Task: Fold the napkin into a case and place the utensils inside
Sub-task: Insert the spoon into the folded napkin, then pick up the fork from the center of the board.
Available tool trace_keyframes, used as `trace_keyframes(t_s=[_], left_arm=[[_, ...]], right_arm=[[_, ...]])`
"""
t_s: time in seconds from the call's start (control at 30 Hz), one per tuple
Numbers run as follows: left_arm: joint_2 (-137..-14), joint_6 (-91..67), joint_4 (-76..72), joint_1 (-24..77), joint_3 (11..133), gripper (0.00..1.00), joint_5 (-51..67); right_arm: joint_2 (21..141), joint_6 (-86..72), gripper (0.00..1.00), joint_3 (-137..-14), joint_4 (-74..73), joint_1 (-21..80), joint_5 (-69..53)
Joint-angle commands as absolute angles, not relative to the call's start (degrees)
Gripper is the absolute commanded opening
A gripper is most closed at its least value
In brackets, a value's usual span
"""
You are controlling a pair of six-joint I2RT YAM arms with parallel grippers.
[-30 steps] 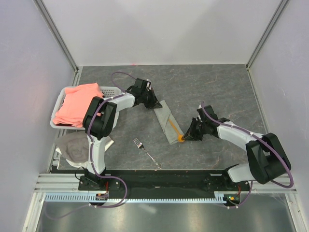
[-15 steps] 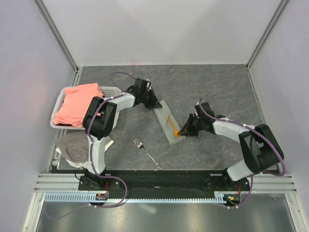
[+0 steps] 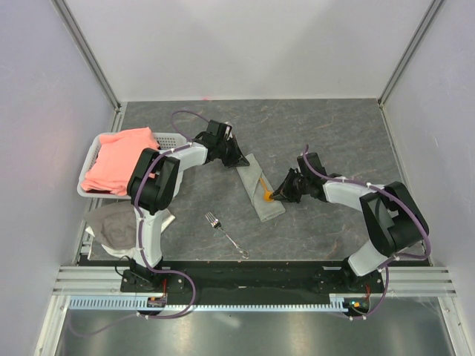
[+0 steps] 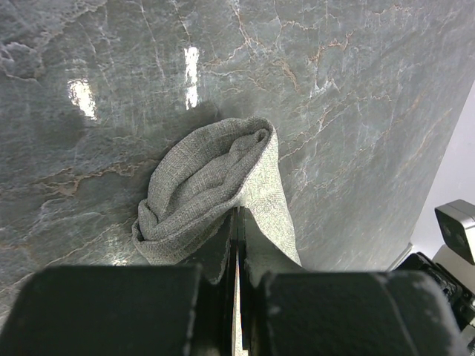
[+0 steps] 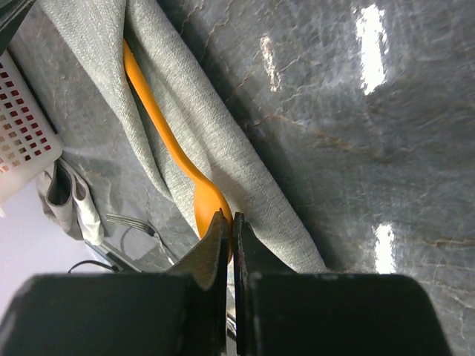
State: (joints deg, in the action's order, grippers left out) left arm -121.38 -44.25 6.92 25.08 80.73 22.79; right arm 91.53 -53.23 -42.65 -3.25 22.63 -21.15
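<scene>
The case (image 3: 261, 194) is a narrow folded light grey cloth lying diagonally mid-table. My left gripper (image 3: 240, 159) is shut on its far end; in the left wrist view the bunched cloth (image 4: 211, 185) has its edge pinched between the shut gripper (image 4: 237, 226). The orange spoon (image 3: 266, 192) lies along the case's fold, with its handle inside the fold (image 5: 152, 104) and its bowl (image 5: 206, 202) sticking out. My right gripper (image 3: 277, 195) is shut on the edge of the bowl, which also shows in the right wrist view (image 5: 228, 222). The silvery fork (image 3: 227, 234) lies apart on the table, nearer the front.
A white plastic basket (image 3: 172, 139) holding a salmon-pink cloth (image 3: 119, 159) stands at the left. A whitish-grey rag (image 3: 111, 226) lies in front of it. The fork's tines (image 5: 132, 221) and the basket's corner (image 5: 22, 130) show in the right wrist view.
My right gripper has moved up and left with the spoon, sliding it further along the case's fold. The left gripper has not moved.
</scene>
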Motion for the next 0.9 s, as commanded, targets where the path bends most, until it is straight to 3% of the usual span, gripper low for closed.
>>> trace_keyframes(t_s=[0.0,0.03,0.07,0.13,0.2,0.27,0.33,0.57,0.7,0.87], left_arm=[[-120.3,-42.9,5.2,24.9,80.6,0.03,23.9],[-118.8,-42.9,5.3,24.9,80.4,0.10,23.8],[-117.5,-42.9,5.2,24.9,80.2,0.15,23.3],[-113.4,-42.7,5.4,24.8,79.4,0.30,22.2],[-110.6,-41.7,7.0,24.9,79.0,0.36,20.9],[-105.5,-41.0,10.4,24.9,78.3,0.51,19.3],[-101.0,-40.3,12.7,25.0,75.0,0.60,18.2],[-76.5,-36.8,20.2,25.1,50.8,0.59,16.2],[-66.0,-37.7,23.2,25.4,42.5,0.66,16.3],[-66.0,-38.0,21.4,25.3,36.1,0.66,13.9]], right_arm=[[93.0,-53.3,0.01,-45.3,-0.4,22.5,-20.2],[92.7,-53.1,0.06,-45.2,-0.4,22.4,-20.1],[92.3,-52.1,0.19,-45.1,-0.4,22.5,-19.7],[90.1,-50.7,0.29,-45.2,-2.2,22.5,-18.3],[88.7,-48.4,0.39,-45.4,-3.9,22.4,-17.1],[86.6,-46.4,0.49,-45.9,-6.8,22.6,-16.5],[84.3,-42.6,0.56,-47.0,-10.5,22.6,-16.2],[73.4,-26.9,0.78,-50.8,-23.3,24.5,-9.5],[68.0,-22.2,0.82,-50.6,-25.4,26.9,-12.5],[67.8,-20.2,0.79,-49.0,-25.6,29.6,-19.9]])
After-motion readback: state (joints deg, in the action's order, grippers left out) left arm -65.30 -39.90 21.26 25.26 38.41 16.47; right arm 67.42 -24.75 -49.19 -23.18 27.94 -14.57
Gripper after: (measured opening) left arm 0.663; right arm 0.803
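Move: The left hand is at the folded napkin's far end; the fork it goes for next lies about 28 cm back and 5 cm to its left, a centimetre or so lower, with the napkin's middle some 9 cm back and 5 cm to its right. The right hand still pinches the spoon's bowl, about 1 cm ahead and 1 cm left; from it the napkin's middle is roughly 4 cm ahead and 5 cm left, and the fork 15 cm back and 15 cm left. The right fingers open wide and let go of the spoon's bowl, then the hand draws slightly right and rises about 11 cm, easing back a little at the end while the wrist swings the fingertips up and counter-clockwise. The left hand opens off the napkin's far end, lifts some 13 cm, then sweeps back about 20 cm and left 11 cm, already sinking again towards the tined end of the fork with its fingers apart. ##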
